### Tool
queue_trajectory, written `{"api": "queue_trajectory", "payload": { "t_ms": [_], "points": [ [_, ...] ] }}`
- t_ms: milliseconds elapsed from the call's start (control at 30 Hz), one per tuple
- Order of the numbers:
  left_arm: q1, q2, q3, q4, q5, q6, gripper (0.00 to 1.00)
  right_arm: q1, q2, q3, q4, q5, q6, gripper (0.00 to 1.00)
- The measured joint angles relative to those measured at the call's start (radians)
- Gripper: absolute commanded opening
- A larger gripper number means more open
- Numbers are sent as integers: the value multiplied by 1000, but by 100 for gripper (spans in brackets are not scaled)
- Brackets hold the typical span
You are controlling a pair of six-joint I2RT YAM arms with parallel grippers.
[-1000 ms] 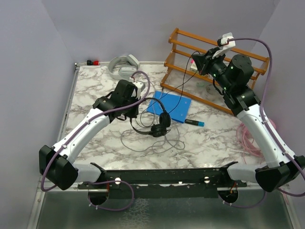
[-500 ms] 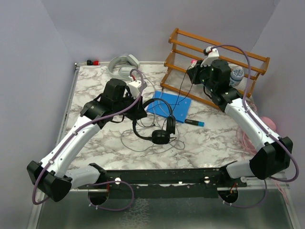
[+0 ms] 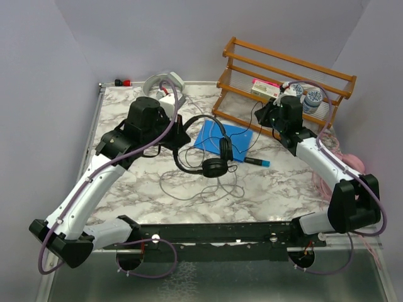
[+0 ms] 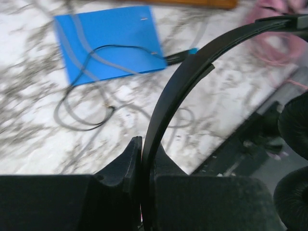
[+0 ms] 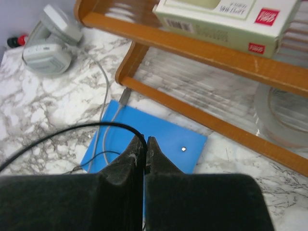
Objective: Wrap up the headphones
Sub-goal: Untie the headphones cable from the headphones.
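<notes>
My left gripper point(image 3: 181, 134) is shut on the headband point(image 4: 192, 72) of the small black headphones point(image 3: 215, 166), holding them well above the marble table. Their ear cups hang toward the table's middle, and both ear cups show at the right of the left wrist view. The thin black cable point(image 5: 72, 132) runs from them up to my right gripper point(image 3: 262, 117), which is shut on it near the blue pad point(image 3: 234, 138). More cable lies in loose loops point(image 3: 201, 190) on the table. The grey-white headphones point(image 3: 160, 85) lie at the back left. A pink cable point(image 3: 327, 184) lies at the right edge.
A wooden rack point(image 3: 286, 66) stands at the back right with a white box point(image 3: 265, 87) and two small jars point(image 3: 313, 98) on it. A dark marker with a blue cap point(image 3: 257, 162) lies by the blue pad. A small red item point(image 3: 123, 82) sits at the back left corner.
My right gripper has come down from rack height to a lower height near the blue pad, still gripping the cable. My left arm has drawn back and turned, lifting the headband.
</notes>
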Motion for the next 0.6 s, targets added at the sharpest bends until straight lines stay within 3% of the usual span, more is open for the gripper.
{"api": "queue_trajectory", "payload": {
  "t_ms": [233,400,567,600],
  "points": [
    [42,82,9,-146,-418,-32,0,-1,-180,-72,72,224,52,1],
    [143,93,8,-186,-557,-45,0,-2,-350,-219,156,476,99,1],
    [204,89,6,-190,-595,-55,0,-9,-371,-244,137,658,143,1],
    [216,85,6,-190,-599,-61,0,-11,-369,-240,107,700,173,17]
  ]
}}
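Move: The left hand grips the headband; the ear cups hang some 15 cm to its right, 3 cm back and 4 cm lower. From it, the cable loop on the table is about 10 cm ahead, 5 cm right, the blue folder 18 cm ahead, 20 cm right, both some 30 cm down. The right hand has the cable pinched; from it, the cups lie about 20 cm back and 15 cm left, the white box 15 cm ahead, 5 cm right and 8 cm below. Hands draw apart, left taking the headphones 15 cm left and forward, right its pinched cable 14 cm right. ##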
